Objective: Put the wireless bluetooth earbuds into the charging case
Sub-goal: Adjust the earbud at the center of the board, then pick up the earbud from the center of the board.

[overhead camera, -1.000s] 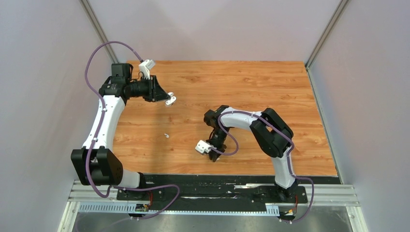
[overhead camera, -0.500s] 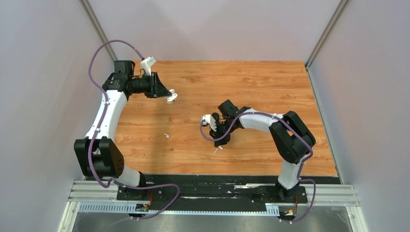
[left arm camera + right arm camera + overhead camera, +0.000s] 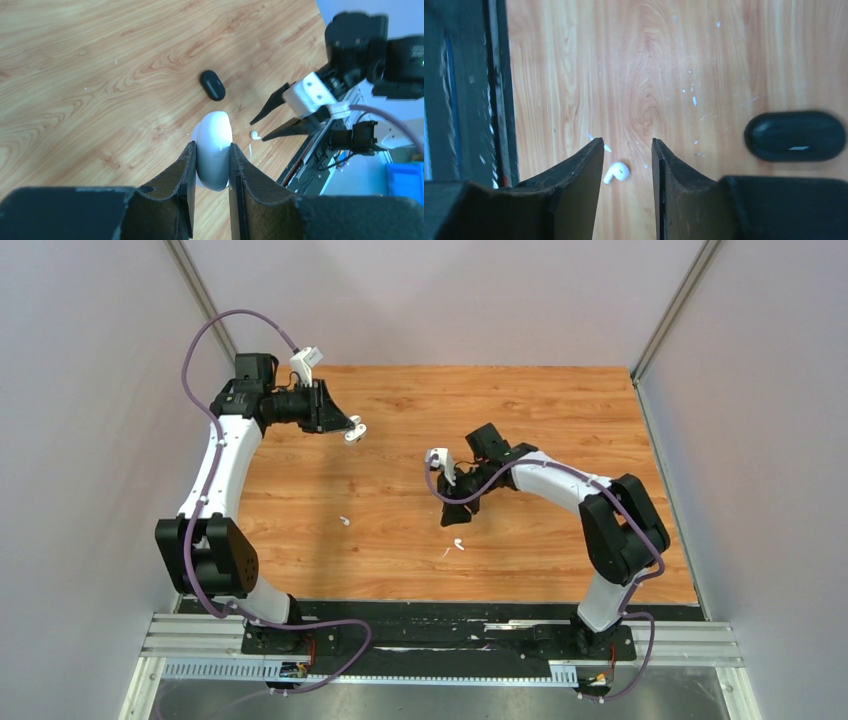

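My left gripper [image 3: 210,150] is shut on the white charging case [image 3: 214,145], which hangs above the table at the back left [image 3: 353,430]. A white earbud [image 3: 616,172] with a short stem lies loose on the wood, directly below the gap of my right gripper [image 3: 626,144], which is open and holds nothing. In the top view that earbud [image 3: 459,543] sits just nearer than the right gripper [image 3: 452,516]. A second tiny white earbud [image 3: 344,521] lies alone at centre left. No black earbuds show.
A closed black oval case [image 3: 795,136] lies on the wood beside the right gripper, also in the left wrist view [image 3: 212,85]. The table's near edge and the black base rail [image 3: 440,615] are close to the earbud. Small white flecks dot the wood.
The right gripper lifted and swung back from the near edge while its jaws opened. The white earbud now lies on the table below it. The left arm shifted slightly toward the back.
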`<move>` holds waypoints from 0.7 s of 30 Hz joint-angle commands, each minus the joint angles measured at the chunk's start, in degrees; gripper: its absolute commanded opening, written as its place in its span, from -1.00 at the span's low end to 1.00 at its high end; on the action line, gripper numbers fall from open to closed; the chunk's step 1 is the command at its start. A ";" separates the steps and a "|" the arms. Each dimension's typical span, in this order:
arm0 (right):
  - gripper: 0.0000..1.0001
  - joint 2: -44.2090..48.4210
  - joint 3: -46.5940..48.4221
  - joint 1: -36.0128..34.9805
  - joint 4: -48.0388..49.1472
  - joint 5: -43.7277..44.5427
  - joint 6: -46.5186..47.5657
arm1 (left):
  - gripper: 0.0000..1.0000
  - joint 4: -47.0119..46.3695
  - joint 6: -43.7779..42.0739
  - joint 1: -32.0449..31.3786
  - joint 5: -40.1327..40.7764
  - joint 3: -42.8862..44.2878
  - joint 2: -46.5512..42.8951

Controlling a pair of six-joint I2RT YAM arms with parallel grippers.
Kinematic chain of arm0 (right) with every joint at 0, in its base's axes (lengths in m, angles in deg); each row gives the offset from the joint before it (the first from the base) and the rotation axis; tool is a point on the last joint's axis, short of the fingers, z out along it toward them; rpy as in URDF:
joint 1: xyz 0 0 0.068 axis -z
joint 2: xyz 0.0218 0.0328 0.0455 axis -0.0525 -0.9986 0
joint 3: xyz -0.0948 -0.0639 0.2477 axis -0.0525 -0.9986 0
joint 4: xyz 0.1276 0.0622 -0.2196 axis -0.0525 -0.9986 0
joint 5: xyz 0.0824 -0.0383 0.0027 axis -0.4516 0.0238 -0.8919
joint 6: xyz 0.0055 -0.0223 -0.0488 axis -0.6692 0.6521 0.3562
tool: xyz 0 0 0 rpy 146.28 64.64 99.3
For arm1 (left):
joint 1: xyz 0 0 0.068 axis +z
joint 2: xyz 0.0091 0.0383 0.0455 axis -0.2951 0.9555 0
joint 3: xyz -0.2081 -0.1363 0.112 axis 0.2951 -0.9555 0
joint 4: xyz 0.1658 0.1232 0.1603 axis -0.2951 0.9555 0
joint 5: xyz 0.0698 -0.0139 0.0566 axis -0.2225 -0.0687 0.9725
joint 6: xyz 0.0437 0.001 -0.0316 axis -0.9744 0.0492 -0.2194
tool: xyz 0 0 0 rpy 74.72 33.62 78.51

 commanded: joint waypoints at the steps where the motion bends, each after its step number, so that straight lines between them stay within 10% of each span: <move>1: -0.19 1.72 6.94 1.44 -26.33 -12.94 40.32 | -1.00 4.04 -7.32 -0.14 -3.78 3.06 -0.77; 8: -0.17 -2.30 6.54 1.45 -35.62 -5.30 68.35 | -1.00 11.87 -16.27 -0.16 -6.85 3.21 -1.73; 21: -0.17 -9.28 8.71 1.49 -35.09 -2.56 72.98 | -1.00 11.75 -14.76 -0.20 -6.13 0.94 -3.59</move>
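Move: Under the open, empty right fingers and a little back lies the released white earbud, roughly 4 cm back, 1 cm right and 5 cm below the hand. From the same hand, the black case is about 8 cm ahead and 2 cm left, and the other white earbud about 1 cm ahead and 22 cm left, both on the board. From the left hand, the released earbud is some 15 cm back, 24 cm right and 26 cm below. Swinging round counter-clockwise by nearly 50 degrees, the right hand draws about 5 cm right and 4 cm back, rising briefly before sinking to end 3–4 cm lower. Its still-open fingertips come down close beside the earbud from its right. The left hand keeps hold of the open white case and eases some 4 cm back, turning slightly clockwise. ##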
